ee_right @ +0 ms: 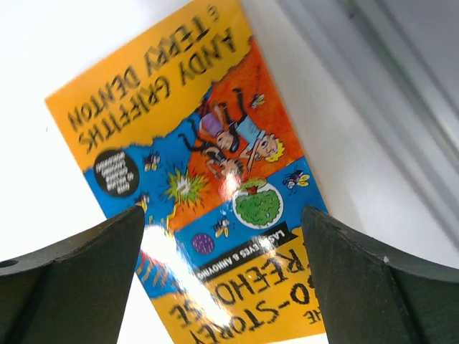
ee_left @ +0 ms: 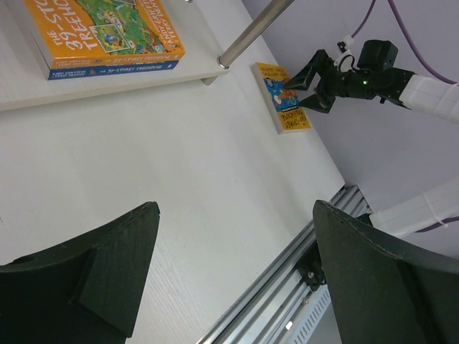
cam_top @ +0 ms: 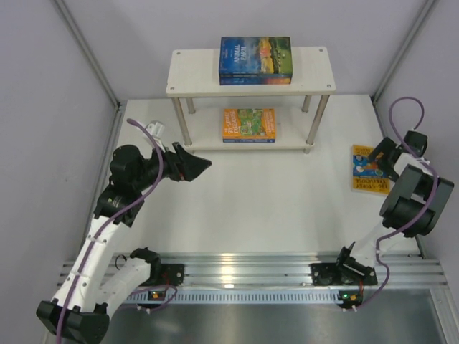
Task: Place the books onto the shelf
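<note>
The shelf [cam_top: 193, 75] stands at the back of the table. A stack of blue books [cam_top: 255, 60] lies on its top board. An orange-and-green book [cam_top: 249, 124] lies on its lower board [ee_left: 29, 86]. A yellow, orange and blue book [cam_top: 368, 170] lies flat on the table at the right. My right gripper [cam_top: 382, 158] hovers just over it, open, with a finger to each side of the cover [ee_right: 208, 165] and nothing held. My left gripper [cam_top: 197, 163] is open and empty above the bare table, left of the shelf's front. From the left wrist I see the lower book [ee_left: 107, 32] and the table book [ee_left: 283, 100].
A silver shelf leg [ee_left: 254, 30] stands between the lower board and the table book. The right wall [cam_top: 430, 107] runs close beside that book. An aluminium rail [cam_top: 244, 269] crosses the near edge. Purple cables [cam_top: 401, 107] loop off both arms.
</note>
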Robot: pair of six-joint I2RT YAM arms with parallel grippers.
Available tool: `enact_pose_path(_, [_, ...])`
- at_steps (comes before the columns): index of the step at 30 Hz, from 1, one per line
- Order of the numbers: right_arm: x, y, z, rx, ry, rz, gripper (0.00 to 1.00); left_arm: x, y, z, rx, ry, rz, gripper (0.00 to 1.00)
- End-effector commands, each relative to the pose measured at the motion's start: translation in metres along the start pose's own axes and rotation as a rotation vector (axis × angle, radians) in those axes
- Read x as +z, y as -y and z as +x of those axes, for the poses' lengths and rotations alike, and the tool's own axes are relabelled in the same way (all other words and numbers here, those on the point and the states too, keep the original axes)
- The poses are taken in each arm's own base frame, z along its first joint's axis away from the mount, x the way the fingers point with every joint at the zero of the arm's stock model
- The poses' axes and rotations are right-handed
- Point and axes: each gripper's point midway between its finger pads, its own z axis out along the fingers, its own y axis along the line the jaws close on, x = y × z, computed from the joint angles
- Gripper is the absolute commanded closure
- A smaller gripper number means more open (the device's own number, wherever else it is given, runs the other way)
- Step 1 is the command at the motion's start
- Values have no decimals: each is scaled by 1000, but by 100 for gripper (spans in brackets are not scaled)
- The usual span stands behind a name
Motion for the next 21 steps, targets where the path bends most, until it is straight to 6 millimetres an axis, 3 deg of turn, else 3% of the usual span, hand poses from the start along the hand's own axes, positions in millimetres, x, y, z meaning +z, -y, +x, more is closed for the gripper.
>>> enact_pose_path(1, [-12,-9,88,35,-252,-12,11,0,6,-9,31,54,32,7])
enact_pose_path(6, [-29,-24,125,97,-325,-50,9,0,5,-9,34,55,26,8])
enact_pose_path(7, [-39,-29,120,110,-296,-71,8,-1,6,-10,32,58,26,8])
enact_pose_path(9, [-53,-32,131,165,-293,-88,8,-4,11,-13,26,78,36,8])
enact_pose_path(11, [-75,-41,122,169,-218,-144,9,-6,14,-13,13,85,51,8])
enact_pose_path(12, [-82,-44,114,159,-183,-159,9,-5,15,-15,12,90,55,8])
enact_pose_path(13, [-93,-52,91,134,-110,-189,7,-5,15,-14,7,84,58,8])
enact_pose_path(15, [-101,-56,64,74,-48,-195,7,-1,13,-8,-13,48,60,9])
enact_pose_path(16, [-100,-61,39,52,-8,-196,6,0,12,-4,-21,34,63,9])
enact_pose_path(19, [-82,-68,-7,-35,50,-185,7,2,8,9,-50,-12,73,12])
enact_pose_path(21, [-67,-68,-13,-50,32,-179,6,-1,4,16,-41,-16,59,12])
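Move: The orange-and-blue treehouse book lies flat under the right hand's spread fingers, its middle about 4 cm to the left of that hand, 1 cm back and 2 cm below. The table's right edge runs some 5 cm to the hand's right, level with it; the foot of the shelf's right front post stands about 29 cm left and 6 cm ahead. From the left hand, the book is roughly 63 cm right, 12 cm ahead and 29 cm down. The book is pushed along the table, away from the right edge, by the right hand's open fingers, the rightmost one against its right side near the close end. That hand sweeps about 10 cm left, curving back about 8 cm and rolling some 10 degrees left side up, then comes clear of the book, swinging forward and rightward again while rising to nearly 7 cm above its start. ##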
